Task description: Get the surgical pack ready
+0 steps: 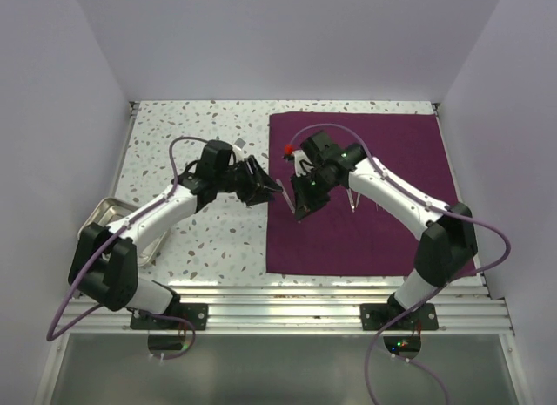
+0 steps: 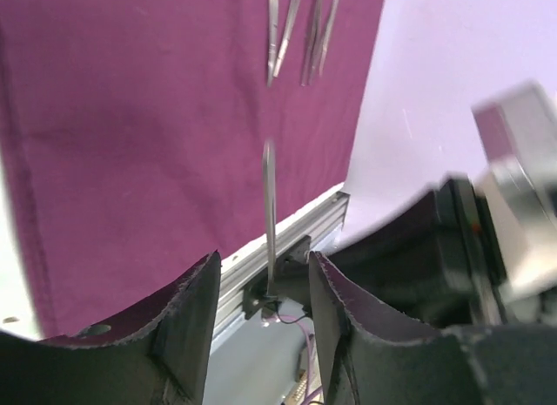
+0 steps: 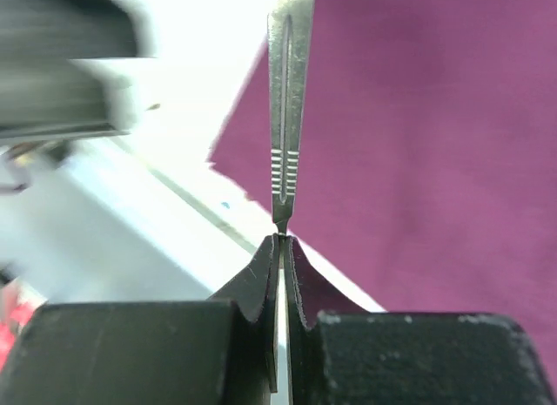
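Note:
The surgical pack is a large maroon cloth (image 1: 374, 231) lying flat on the right half of the table, also seen in the wrist views (image 2: 130, 118) (image 3: 435, 118). My right gripper (image 3: 283, 244) is shut on the thin end of a steel scalpel handle (image 3: 287, 118), held above the cloth's left edge (image 1: 294, 209). My left gripper (image 2: 261, 283) is open and faces it from the left (image 1: 268, 192). Edge-on, the scalpel handle (image 2: 270, 213) stands in the gap between the left fingers, touching neither. Several steel instruments (image 2: 300, 30) lie side by side on the cloth.
A steel tray (image 1: 109, 215) sits at the table's left edge beside the left arm. The instruments on the cloth (image 1: 352, 201) lie under the right forearm. An aluminium rail (image 1: 331, 292) runs along the near edge. White walls close in the sides and back.

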Robot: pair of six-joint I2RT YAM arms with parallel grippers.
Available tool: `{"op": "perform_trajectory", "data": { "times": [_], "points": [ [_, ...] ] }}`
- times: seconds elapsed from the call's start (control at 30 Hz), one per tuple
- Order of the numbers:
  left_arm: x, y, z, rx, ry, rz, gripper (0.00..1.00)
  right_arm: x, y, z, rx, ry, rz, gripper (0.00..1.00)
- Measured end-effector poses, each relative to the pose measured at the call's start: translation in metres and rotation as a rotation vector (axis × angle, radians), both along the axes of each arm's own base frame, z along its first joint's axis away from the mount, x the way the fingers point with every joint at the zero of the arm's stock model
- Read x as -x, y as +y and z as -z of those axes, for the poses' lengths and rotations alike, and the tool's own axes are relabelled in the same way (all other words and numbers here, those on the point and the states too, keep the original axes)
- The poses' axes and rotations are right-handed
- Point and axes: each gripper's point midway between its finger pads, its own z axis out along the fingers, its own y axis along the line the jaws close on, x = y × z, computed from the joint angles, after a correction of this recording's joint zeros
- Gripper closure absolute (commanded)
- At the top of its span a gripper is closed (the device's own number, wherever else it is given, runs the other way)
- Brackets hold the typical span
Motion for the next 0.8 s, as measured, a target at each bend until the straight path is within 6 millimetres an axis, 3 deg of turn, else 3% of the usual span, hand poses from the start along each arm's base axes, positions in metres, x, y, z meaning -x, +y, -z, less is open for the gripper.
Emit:
{"op": "perform_trajectory", "data": {
  "times": [0.2,0.3,0.33,0.37,0.4,0.43,0.53,0.63,0.7,0.8],
  "points": [
    [0.003,-0.019,-0.006,0.052,0.009,-0.004,0.58,0.024,0.031,-0.033,-0.135,0.002,-0.033,1.00],
    [0.004,-0.024,-0.009,0.064,0.008,-0.007,0.76,0.029,0.040,-0.037,-0.166,0.019,-0.037,1.00],
    [0.004,-0.025,-0.009,0.066,0.010,-0.010,0.91,0.031,0.041,-0.038,-0.170,0.023,-0.037,1.00],
    [0.004,-0.025,-0.009,0.066,0.017,-0.015,0.97,0.031,0.043,-0.038,-0.176,0.027,-0.036,0.94],
    [0.004,-0.025,-0.007,0.060,0.016,-0.016,1.00,0.032,0.044,-0.039,-0.178,0.030,-0.036,0.80],
    [0.005,-0.022,-0.003,0.038,0.015,-0.017,1.00,0.033,0.044,-0.040,-0.176,0.031,-0.033,0.57],
    [0.007,-0.008,0.011,-0.034,0.063,-0.043,1.00,0.029,0.041,-0.041,-0.153,0.015,-0.015,0.41],
    [0.005,0.031,0.028,-0.152,0.112,-0.111,1.00,0.025,0.030,-0.038,-0.095,-0.014,0.002,0.39],
    [-0.001,0.075,0.037,-0.246,0.131,-0.194,1.00,0.025,0.021,-0.035,-0.051,-0.033,0.008,0.39],
    [-0.008,0.159,0.043,-0.409,0.156,-0.349,1.00,0.026,0.009,-0.034,-0.014,-0.065,0.006,0.39]
  ]
}}
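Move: The right hand pinches the scalpel near its neck, handle pointing forward and left towards the open left gripper, which is about 5 cm ahead, 6 cm left and 3 cm above. From the left hand the scalpel's middle lies level ahead, about 3 cm right and 3 cm lower. The metal tray is some 43 cm left of the left hand, 7 cm back and 16 cm below; the nearest scissors lie about 19 cm right of the right hand, 9 cm ahead and 13 cm below. The left fingers close on the scalpel's handle after easing some 2.5 cm right, while the right hand lifts and carries it about 4 cm up and left and 3 cm back to meet them. The right fingers then open and let go, that hand drawing back to the right; the left hand swings fast some 18 cm left towards the tray, sinking about 5 cm, its wrist turning counter-clockwise with its left side rising. ##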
